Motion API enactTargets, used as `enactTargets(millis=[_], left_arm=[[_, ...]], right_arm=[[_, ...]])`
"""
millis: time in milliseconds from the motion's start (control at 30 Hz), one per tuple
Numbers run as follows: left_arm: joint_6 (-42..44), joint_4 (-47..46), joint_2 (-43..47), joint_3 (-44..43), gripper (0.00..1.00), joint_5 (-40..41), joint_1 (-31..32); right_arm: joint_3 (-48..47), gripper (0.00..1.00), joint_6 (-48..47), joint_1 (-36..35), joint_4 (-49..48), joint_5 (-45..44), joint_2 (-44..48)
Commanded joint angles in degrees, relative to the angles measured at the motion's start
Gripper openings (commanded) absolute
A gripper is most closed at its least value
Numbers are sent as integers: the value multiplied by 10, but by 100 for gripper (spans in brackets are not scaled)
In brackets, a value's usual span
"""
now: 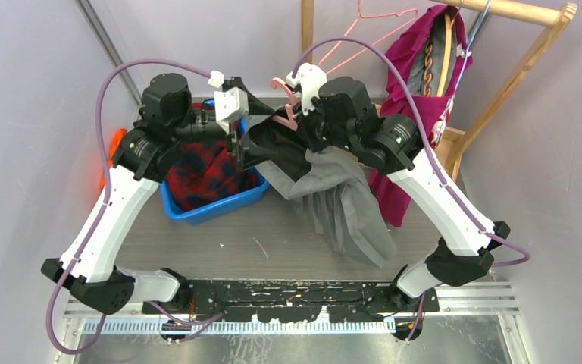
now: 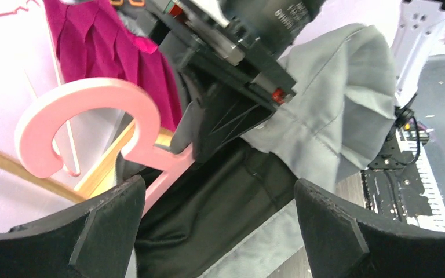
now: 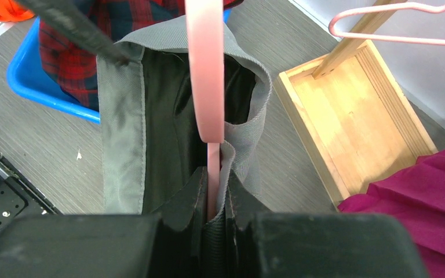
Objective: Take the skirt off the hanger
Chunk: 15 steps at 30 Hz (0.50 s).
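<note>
A grey pleated skirt (image 1: 348,205) with a black lining hangs from a pink plastic hanger (image 1: 286,95) held above the table. My right gripper (image 3: 213,179) is shut on the hanger's pink bar (image 3: 205,69), with a fold of the grey waistband (image 3: 121,133) pinched in beside it. My left gripper (image 2: 219,186) stands wide open at the skirt's waist. Its fingertips (image 2: 121,197) lie on either side of the black lining and grey hem, apart from the cloth. The hanger's hook (image 2: 92,98) curves up just right of them, and grey skirt cloth (image 2: 336,104) drapes on the right.
A blue bin (image 1: 220,205) holding red plaid cloth (image 1: 204,171) sits under the left arm. At the back right stands a wooden rack (image 1: 515,83) with a magenta garment (image 1: 417,68) and a thin pink wire hanger (image 1: 379,19). Its wooden base tray (image 3: 359,110) lies beside the skirt.
</note>
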State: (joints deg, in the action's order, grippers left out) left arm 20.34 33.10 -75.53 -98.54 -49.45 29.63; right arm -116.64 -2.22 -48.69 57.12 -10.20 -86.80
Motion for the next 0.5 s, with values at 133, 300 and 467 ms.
enactTargets(millis=[133,300,467], left_arm=[[-27,-58,-8,36,98,-38,10],[-33,-76,-42,25,98,-28,27],[-26,-71,-61,23,98,-12,29]], right_arm=[[-19,1,1,-2,-47,2,28],[-22,1,2,-2,-37,15,30],[-23,1,-2,-3,-37,14,36]])
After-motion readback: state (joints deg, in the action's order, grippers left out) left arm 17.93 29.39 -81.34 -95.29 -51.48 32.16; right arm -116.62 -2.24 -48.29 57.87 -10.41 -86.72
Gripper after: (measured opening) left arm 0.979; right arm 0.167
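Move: The pink hanger's neck, just under its hook, lies roughly 5 cm to the right of my open left hand, 2 cm ahead and about 4 cm lower. The grey skirt's waist opening hangs about 3 cm right, 3 cm back and 7 cm below that hand, and my right gripper's fingertips are some 7 cm to its right and 1 cm ahead, 5 cm lower. From my right hand the neck is about 2 cm left, 1 cm ahead and 1 cm up. After easing back about 1 cm, I sink my left hand about 4.5 cm and push it some 3 cm to the right, bringing it slightly forward again, so its wide-open fingers close in on the hanger's neck beside my right gripper. The wrist rolls a little. My right hand stays put and keeps pinching the hanger and the skirt's waist edge. ##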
